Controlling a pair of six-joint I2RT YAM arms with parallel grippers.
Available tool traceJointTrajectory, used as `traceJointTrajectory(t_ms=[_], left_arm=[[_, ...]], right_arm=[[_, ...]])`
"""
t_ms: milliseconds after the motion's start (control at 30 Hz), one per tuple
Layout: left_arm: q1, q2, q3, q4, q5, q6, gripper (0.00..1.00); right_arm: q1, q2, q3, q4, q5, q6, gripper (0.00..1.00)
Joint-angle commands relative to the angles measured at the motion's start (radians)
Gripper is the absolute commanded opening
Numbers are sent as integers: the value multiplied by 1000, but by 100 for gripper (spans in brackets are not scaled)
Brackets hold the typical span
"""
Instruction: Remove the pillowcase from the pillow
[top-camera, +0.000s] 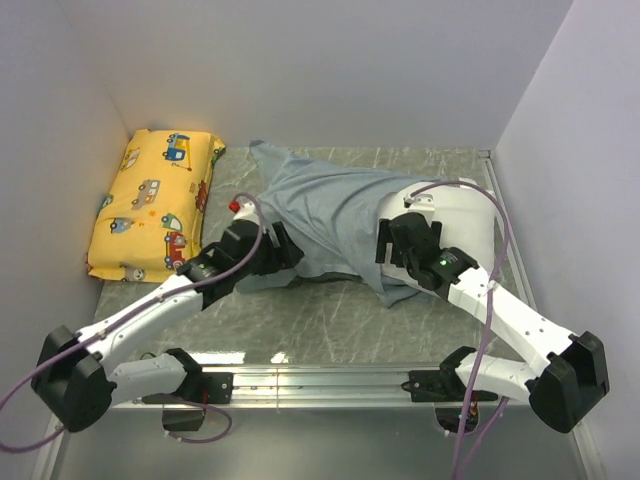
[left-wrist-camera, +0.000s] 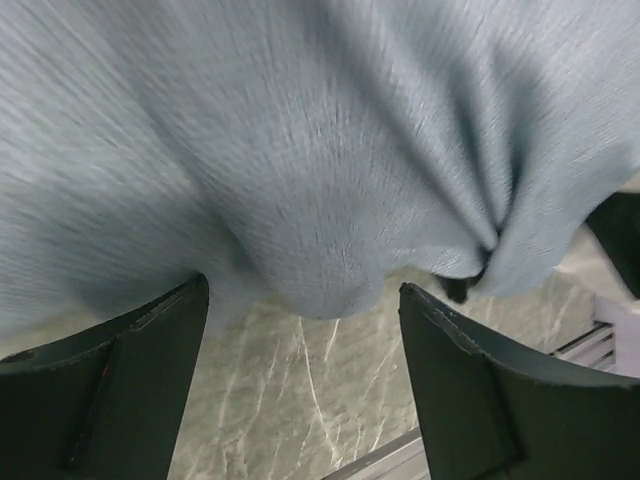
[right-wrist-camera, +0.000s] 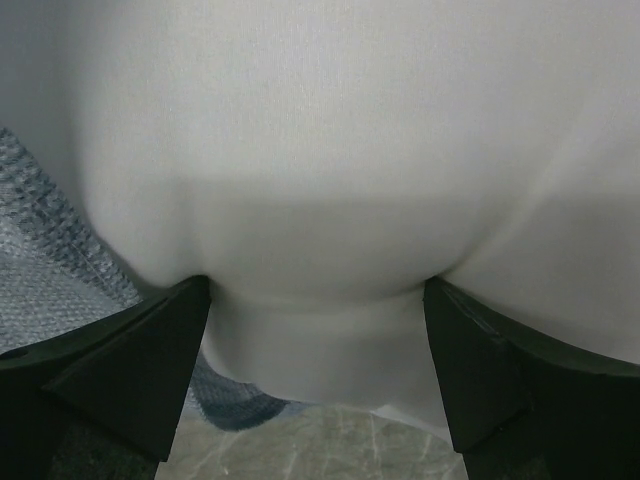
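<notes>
The grey-blue pillowcase (top-camera: 325, 210) lies crumpled mid-table, still covering the left part of the white pillow (top-camera: 468, 215), whose bare right end shows. My left gripper (top-camera: 287, 247) is at the pillowcase's near-left edge. In the left wrist view the left gripper (left-wrist-camera: 303, 290) is open, and a fold of the pillowcase (left-wrist-camera: 300, 150) sags just above the gap, unpinched. My right gripper (top-camera: 400, 238) is at the pillow's near side. In the right wrist view the right gripper (right-wrist-camera: 312, 290) is open wide, the pillow (right-wrist-camera: 320, 150) bulges between its fingertips, and some pillowcase (right-wrist-camera: 50, 270) shows at left.
A yellow cushion printed with cartoon cars (top-camera: 155, 205) lies at the back left against the wall. White walls close in the left, back and right. A metal rail (top-camera: 320, 380) runs along the near edge between the arm bases. Marbled tabletop (top-camera: 310, 315) shows in front of the pillow.
</notes>
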Motion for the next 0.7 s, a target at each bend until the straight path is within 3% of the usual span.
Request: traceJointTrajectory(t_ms=[0, 167, 200, 233, 267, 300, 367, 400, 667], left_arm=[[-65, 62, -13, 122, -100, -52, 82], [-98, 165, 1, 142, -200, -87, 80], [-98, 176, 8, 139, -243, -93, 73], [-98, 188, 27, 133, -261, -90, 67], [-98, 200, 41, 121, -283, -87, 56], [-99, 206, 57, 106, -306, -80, 27], [-98, 207, 113, 32, -401, -44, 5], [-90, 202, 131, 6, -433, -22, 0], [71, -26, 283, -143, -606, 116, 1]], right_arm=[[-1, 30, -8, 107, -20, 26, 94], [-1, 73, 10, 106, -41, 21, 74], [1, 74, 17, 100, -43, 21, 60], [1, 68, 33, 95, -43, 21, 53], [-1, 65, 46, 86, -34, 15, 37], [-1, 61, 59, 75, -25, 12, 32], [-1, 39, 112, 41, -5, -11, 22], [-1, 31, 133, 17, 0, -22, 20], [-5, -28, 466, -146, 46, -85, 6]])
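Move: The pillowcase's near edge lies about 3 cm ahead of the left hand, straight in line and 6 cm below; the yellow pillow's middle is some 32 cm left, 8 cm farther out and 8 cm below. The white pillow's middle lies about 6 cm to the right hand's right, level fore and aft and 5 cm below, with the pillowcase's hem about 8 cm to that hand's left, level with it and 5 cm lower. The pillowcase's near edge is pinched by the left hand, which sinks about 5 cm, first edging right, shuts, then pulls the cloth left, up and forward towards the yellow pillow while turning counter-clockwise. Beside the hem, the right hand dips slightly forward, closes on the white pillow's cover and lifts it about 10 cm, the wrist tipping up a little. ##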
